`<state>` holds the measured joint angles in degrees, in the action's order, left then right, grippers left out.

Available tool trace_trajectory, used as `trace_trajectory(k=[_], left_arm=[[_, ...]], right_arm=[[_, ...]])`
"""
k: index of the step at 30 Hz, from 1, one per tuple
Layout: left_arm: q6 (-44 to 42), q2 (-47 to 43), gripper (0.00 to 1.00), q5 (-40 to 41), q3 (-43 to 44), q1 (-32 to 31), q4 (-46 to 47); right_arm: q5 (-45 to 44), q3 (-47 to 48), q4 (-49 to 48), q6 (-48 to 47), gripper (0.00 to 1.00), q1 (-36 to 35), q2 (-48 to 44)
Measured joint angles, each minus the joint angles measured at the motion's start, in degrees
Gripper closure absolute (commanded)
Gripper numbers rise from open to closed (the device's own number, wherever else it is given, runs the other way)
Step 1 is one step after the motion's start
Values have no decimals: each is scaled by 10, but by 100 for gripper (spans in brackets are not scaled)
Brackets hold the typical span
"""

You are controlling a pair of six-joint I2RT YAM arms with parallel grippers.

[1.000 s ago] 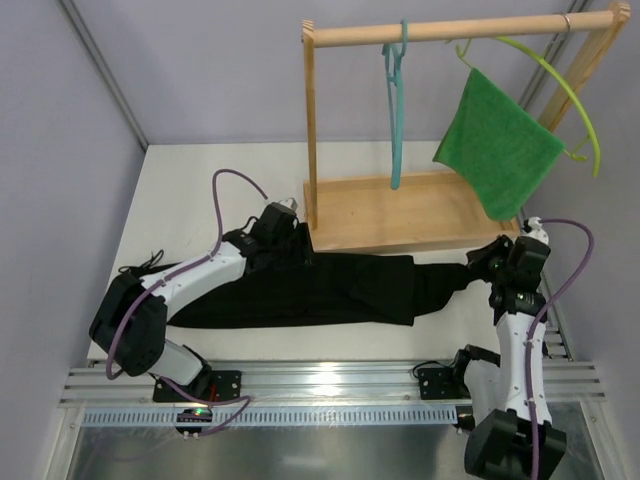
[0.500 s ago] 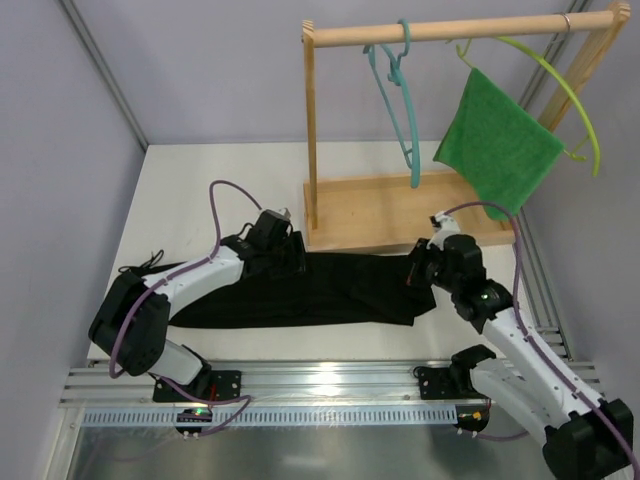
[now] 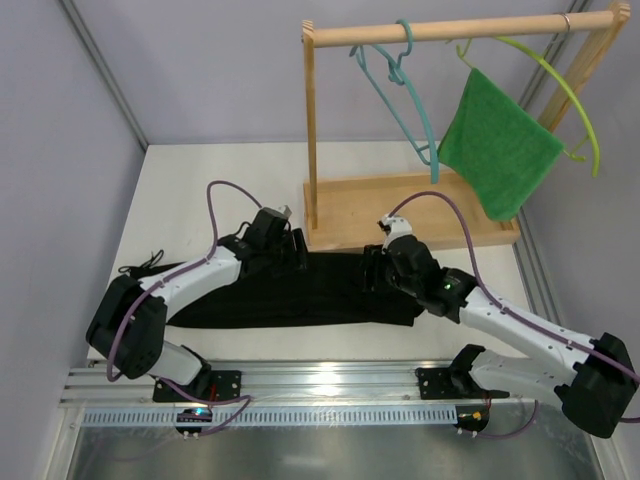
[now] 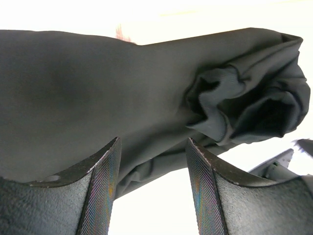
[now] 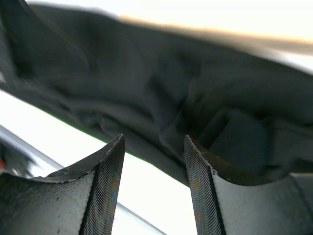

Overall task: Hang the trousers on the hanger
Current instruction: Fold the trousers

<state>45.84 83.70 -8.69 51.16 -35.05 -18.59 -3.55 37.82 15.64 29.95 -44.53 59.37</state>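
The black trousers (image 3: 300, 295) lie folded in a long band across the table in front of the wooden rack. My left gripper (image 3: 290, 250) hovers open over their far edge near the left post; in the left wrist view the fabric (image 4: 98, 88) lies just beyond the open gripper (image 4: 152, 147), with nothing between the pads. Over the right part of the band my right gripper (image 3: 375, 270) is open too, dark folds (image 5: 195, 88) ahead of the open gripper (image 5: 154, 144). The teal hanger (image 3: 400, 62) hangs empty from the rod, tilted.
A wooden rack stands behind the trousers, with a tray base (image 3: 410, 205) and a top rod (image 3: 450, 30). A green cloth (image 3: 500, 145) hangs on a yellow-green hanger (image 3: 570, 95) at the right. Metal rails (image 3: 330, 380) run along the near edge.
My right arm swept left from the trousers' right end, folding that end over onto the band, then opened and let go. The teal hanger has turned on the rod. The left arm barely moved.
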Motion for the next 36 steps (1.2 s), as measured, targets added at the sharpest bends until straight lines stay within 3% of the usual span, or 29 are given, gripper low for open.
trace_trajectory(k=[8,19,21,22,26,31,36], left_arm=[[3,-11,44,-47,-9,0,47],[4,-29,44,-23,-11,1,28],[5,-37,44,-10,-11,4,19],[5,-37,44,-5,-11,7,15],[9,-37,44,4,-14,19,7],[18,-35,44,7,-37,28,12],[23,-10,45,-1,-57,30,26]], right_arm=[[-136,63,99,65,50,0,-27],[-234,82,214,211,50,-64,97],[-254,97,230,226,58,-68,137],[-263,105,235,231,70,-68,156],[-284,130,252,243,95,-69,195],[-280,164,264,232,96,-73,184],[-221,171,230,197,96,-75,150]])
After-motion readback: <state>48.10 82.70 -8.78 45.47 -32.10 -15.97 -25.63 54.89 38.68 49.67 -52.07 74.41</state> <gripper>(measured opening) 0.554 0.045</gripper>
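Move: The ribbed cuff of the folded trouser leg, next for the right gripper's open fingers, lies about 5 cm to its right, roughly level fore and aft, some 6 cm below. The trousers' folded right edge is about 9 cm right and 4 cm nearer the base; the wooden rack's tray is centred some 14 cm ahead and 9 cm right of the gripper. From the left hand the cuff is about 22 cm right, 3 cm back, slightly below. The right fingers close on the ribbed cuff and pinch it, after the hand hops up and swings about 5 cm right and some 9 cm down from the hop's top, turning nearly 30 degrees clockwise to point more steeply down; they then draw it up about 4 cm and leftward. The open left hand eases up and right, then swings about 4 cm left and sinks over the trousers. ##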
